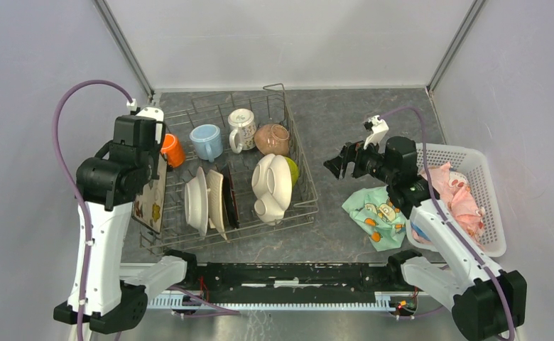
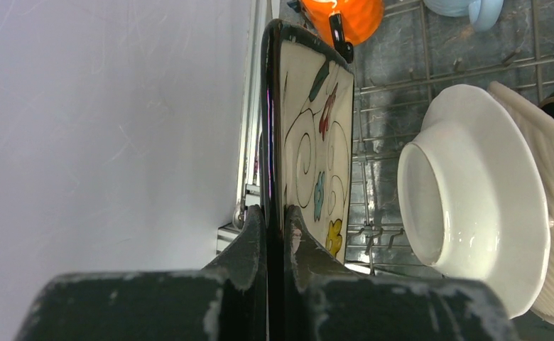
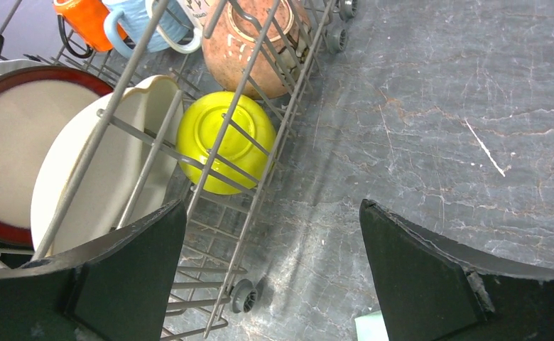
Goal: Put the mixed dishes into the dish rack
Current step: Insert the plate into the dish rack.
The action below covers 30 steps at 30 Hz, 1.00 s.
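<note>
My left gripper (image 2: 274,220) is shut on the dark rim of a square flower-patterned plate (image 2: 310,142), held on edge at the left side of the dish rack (image 1: 299,185). In the rack stand an orange mug (image 1: 172,150), a light-blue mug (image 1: 207,141), a white patterned mug (image 1: 241,128), a tan bowl (image 1: 272,138), a lime-green bowl (image 3: 221,138), a cream three-section plate (image 1: 272,186) and upright white (image 2: 473,199), woven (image 1: 215,201) and red-rimmed (image 1: 229,195) plates. Over the bare table right of the rack, my right gripper (image 3: 274,220) hangs open, holding nothing.
A teal patterned cloth (image 1: 373,213) lies on the table under the right arm. A white perforated basket (image 1: 484,177) with a pink cloth (image 1: 459,195) stands at the right wall. The left wall is close beside the held plate.
</note>
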Each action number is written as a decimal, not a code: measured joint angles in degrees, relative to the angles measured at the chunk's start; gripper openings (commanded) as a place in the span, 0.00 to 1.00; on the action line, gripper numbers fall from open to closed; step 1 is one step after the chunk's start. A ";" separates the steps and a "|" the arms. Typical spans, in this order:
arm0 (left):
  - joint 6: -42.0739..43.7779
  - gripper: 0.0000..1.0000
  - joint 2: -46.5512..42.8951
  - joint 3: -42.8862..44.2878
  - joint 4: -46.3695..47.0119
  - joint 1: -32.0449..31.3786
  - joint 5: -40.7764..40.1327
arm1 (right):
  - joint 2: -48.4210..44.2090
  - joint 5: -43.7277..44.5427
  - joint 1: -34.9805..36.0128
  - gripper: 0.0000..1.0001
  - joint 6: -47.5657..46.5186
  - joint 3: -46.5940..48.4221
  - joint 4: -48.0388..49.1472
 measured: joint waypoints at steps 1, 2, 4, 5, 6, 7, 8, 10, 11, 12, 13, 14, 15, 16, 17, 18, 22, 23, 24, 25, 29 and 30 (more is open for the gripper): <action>-0.02 0.02 0.22 0.00 -0.28 0.00 -0.09 | -0.20 -0.11 0.07 0.98 -0.04 0.15 0.00; -0.04 0.02 0.52 0.00 -0.55 0.00 -0.20 | -0.31 -0.15 0.17 0.98 -0.09 0.37 -0.02; -0.11 0.02 1.53 0.00 -1.14 0.00 -0.42 | -0.46 -0.39 0.39 0.98 -0.20 0.79 0.00; -0.15 0.02 2.12 0.00 -1.42 0.00 -0.46 | -0.52 -0.52 0.42 0.98 -0.22 0.92 0.02; -0.33 0.02 2.75 -0.04 -1.64 0.00 -0.48 | -0.63 -0.74 0.61 0.98 -0.22 1.09 0.04; -0.76 0.02 3.41 -0.35 -1.62 0.00 -0.50 | -0.74 -0.85 0.70 0.98 -0.22 1.11 0.07; -1.42 0.02 3.82 -1.05 -1.27 0.00 -0.52 | -1.03 -1.05 0.81 0.98 -0.24 1.11 0.09; -2.95 0.02 4.07 -3.37 -0.24 0.02 -0.22 | -1.55 -1.20 1.03 0.98 -0.48 1.11 0.09; -3.72 0.02 4.22 -4.42 0.00 0.00 -0.02 | -1.84 -1.16 1.03 0.98 -0.72 1.11 0.07; -4.87 0.02 4.61 -5.38 0.00 0.00 0.02 | -2.10 -1.14 1.09 0.98 -0.98 1.11 0.04; -5.62 0.02 5.16 -5.70 -0.15 0.00 0.00 | -2.23 -1.14 1.11 0.98 -1.27 1.18 -0.02; -6.16 0.02 5.70 -5.79 -0.22 0.00 -0.33 | -2.29 -1.14 1.14 0.98 -1.51 1.38 -0.31; -6.67 0.02 6.34 -5.86 -0.09 0.00 -0.57 | -2.32 -1.14 1.14 0.98 -1.73 1.60 -0.37; -7.06 0.02 6.75 -5.99 0.17 0.00 -0.81 | -2.34 -1.16 1.14 0.98 -1.79 1.75 -0.37; -7.61 0.02 7.10 -6.32 0.59 -0.04 -1.25 | -2.45 -1.14 1.14 0.98 -1.92 1.84 -0.39; -7.80 0.02 7.28 -6.80 1.11 -0.11 -1.55 | -2.60 -1.14 1.14 0.98 -1.99 1.84 -0.42; -7.96 0.02 7.30 -9.14 3.06 -0.35 -1.90 | -3.50 -1.14 1.14 0.98 -2.49 1.86 -0.98; -7.98 0.02 7.30 -9.46 3.28 -0.42 -1.90 | -3.72 -1.11 1.14 0.98 -2.62 1.86 -1.18; -8.02 0.02 7.30 -9.70 3.43 -0.52 -1.97 | -3.91 -1.11 1.14 0.98 -2.73 1.86 -1.33; -8.04 0.02 7.26 -9.88 3.58 -0.55 -1.99 | -4.07 -1.11 1.14 0.98 -2.78 1.86 -1.44; -8.59 0.02 6.78 -10.58 3.93 -0.61 -2.05 | -4.28 -1.11 1.14 0.98 -2.80 1.86 -1.66; -8.66 0.02 6.67 -10.88 4.09 -0.63 -2.05 | -4.28 -1.11 1.14 0.98 -2.78 1.86 -1.70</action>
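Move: The flowered square plate is already pinched in the left hand by its upper edge. Its slot at the rack's left side is centred about 22 cm below that hand, roughly 3 cm ahead and 2 cm right. The white dish stands some 9 cm right of the slot, the orange mug about 11 cm beyond it, and the blue mug about 12 cm beyond and 12 cm right. From the right hand, the slot is about 51 cm left, 7 cm back and 10 cm lower. The flowered plate goes down about 7 cm into the rack's left side, to the left of the white dish. The left hand keeps its pinch on the edge, edging some 3 cm forward as it sinks; its fingers tip about 10 degrees farther down and it turns slightly counter-clockwise, slowing at the end. The empty right hand, wide open, rises about 3 cm. ##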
